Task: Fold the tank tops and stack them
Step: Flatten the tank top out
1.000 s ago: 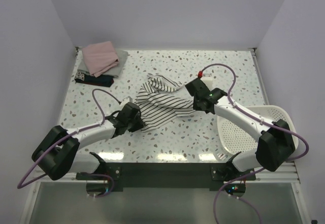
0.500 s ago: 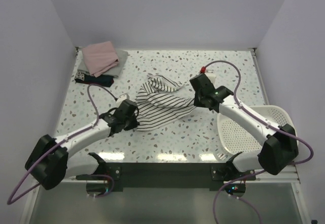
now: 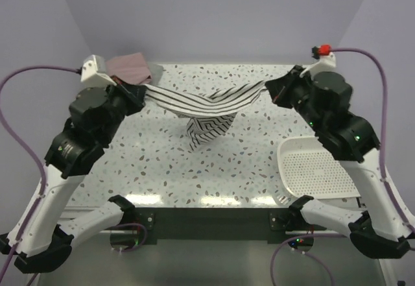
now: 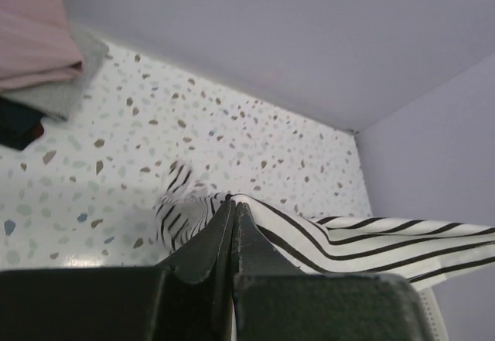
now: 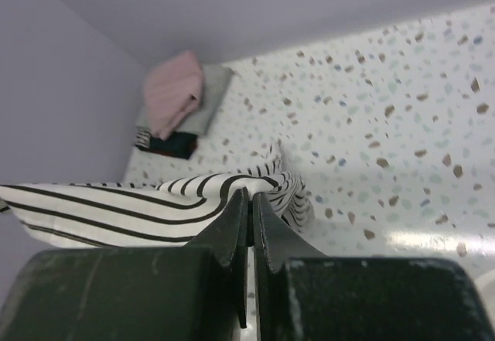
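Observation:
The white black-striped tank top (image 3: 204, 104) hangs stretched in the air between both arms, its middle sagging toward the table (image 3: 259, 150). My left gripper (image 3: 139, 91) is shut on its left edge, and my right gripper (image 3: 271, 88) is shut on its right edge. In the left wrist view the closed gripper (image 4: 233, 208) pinches striped fabric (image 4: 363, 240). The right wrist view shows the same grip (image 5: 250, 196) on the striped cloth (image 5: 139, 206). A folded stack sits at the back left corner: pink top (image 3: 130, 69) over grey-green (image 3: 155, 72); the dark top (image 5: 166, 144) lies under them.
A white slotted basket (image 3: 321, 169) lies at the right near edge, under my right arm. The purple walls close in on three sides. Cables loop off both wrists.
Both arms rose high off the table and spread apart, lifting the striped top from a crumpled heap into a stretched hanging span. The left gripper closed on its edge.

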Controlling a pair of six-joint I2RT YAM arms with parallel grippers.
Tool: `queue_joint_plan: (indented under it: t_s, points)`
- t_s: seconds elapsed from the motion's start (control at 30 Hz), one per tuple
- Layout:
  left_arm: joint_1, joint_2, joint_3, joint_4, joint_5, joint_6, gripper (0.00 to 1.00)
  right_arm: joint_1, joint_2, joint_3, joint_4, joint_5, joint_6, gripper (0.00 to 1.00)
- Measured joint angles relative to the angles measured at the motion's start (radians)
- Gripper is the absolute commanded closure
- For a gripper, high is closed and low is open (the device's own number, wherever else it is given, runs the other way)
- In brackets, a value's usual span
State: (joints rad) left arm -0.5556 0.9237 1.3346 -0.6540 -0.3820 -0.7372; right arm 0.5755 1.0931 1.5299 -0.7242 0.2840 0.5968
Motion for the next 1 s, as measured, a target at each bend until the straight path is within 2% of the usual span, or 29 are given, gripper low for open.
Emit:
queue_joint_plan:
  t_s: [0.17,0.37,0.47,0.6,0.73,0.87,0.93,1.0]
  points:
    - [0.000,0.004,0.234,0.003,-0.029,0.045,1.00,0.000,-0.084,0.203,0.030,-0.023,-0.023,1.00]
    - [0.000,0.045,0.418,0.035,-0.040,0.078,1.00,0.000,-0.110,0.386,0.074,-0.044,-0.051,1.00]
    - [-0.001,0.076,0.448,0.067,-0.045,0.086,1.00,0.000,-0.105,0.402,0.086,-0.048,-0.064,1.00]
    - [0.002,0.126,0.423,0.114,-0.073,0.096,1.00,-0.001,-0.064,0.329,0.113,-0.033,-0.081,1.00]
    - [0.069,0.211,0.365,0.180,-0.034,0.096,1.00,-0.002,0.089,0.300,0.135,-0.022,-0.114,1.00]
    - [0.229,0.407,0.377,0.274,0.104,0.095,1.00,-0.040,0.376,0.397,0.174,-0.072,-0.136,1.00]
    - [0.294,0.562,0.456,0.299,0.183,0.099,1.00,-0.074,0.541,0.491,0.175,-0.106,-0.139,1.00]
    - [0.336,0.738,0.613,0.286,0.259,0.107,1.00,-0.103,0.691,0.614,0.162,-0.132,-0.144,1.00]
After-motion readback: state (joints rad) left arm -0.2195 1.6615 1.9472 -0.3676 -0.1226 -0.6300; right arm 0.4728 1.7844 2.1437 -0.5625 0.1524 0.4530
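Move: Below and between the hands, the open middle of the table where the striped tank top is to go lies about 10 cm ahead, 16 cm right and 38 cm down from the left hand; from the right hand it is some 8 cm ahead, 17 cm left and 39 cm down. The folded stack stands about 30 cm ahead and 18 cm left of the left hand, near table level. The white basket sits roughly 10 cm back and 29 cm right of the right hand, well below. Flinging the striped tank top, both hands keep their shut pinch on its upper corners, swing up and back with fingers tipping upward (left about 18 cm up, right about 20 cm up and 9 cm back), then reverse and sweep forward over the table by some 26 cm while sinking and tipping down again. The right hand also slants left towards the left hand, narrowing the gap. ##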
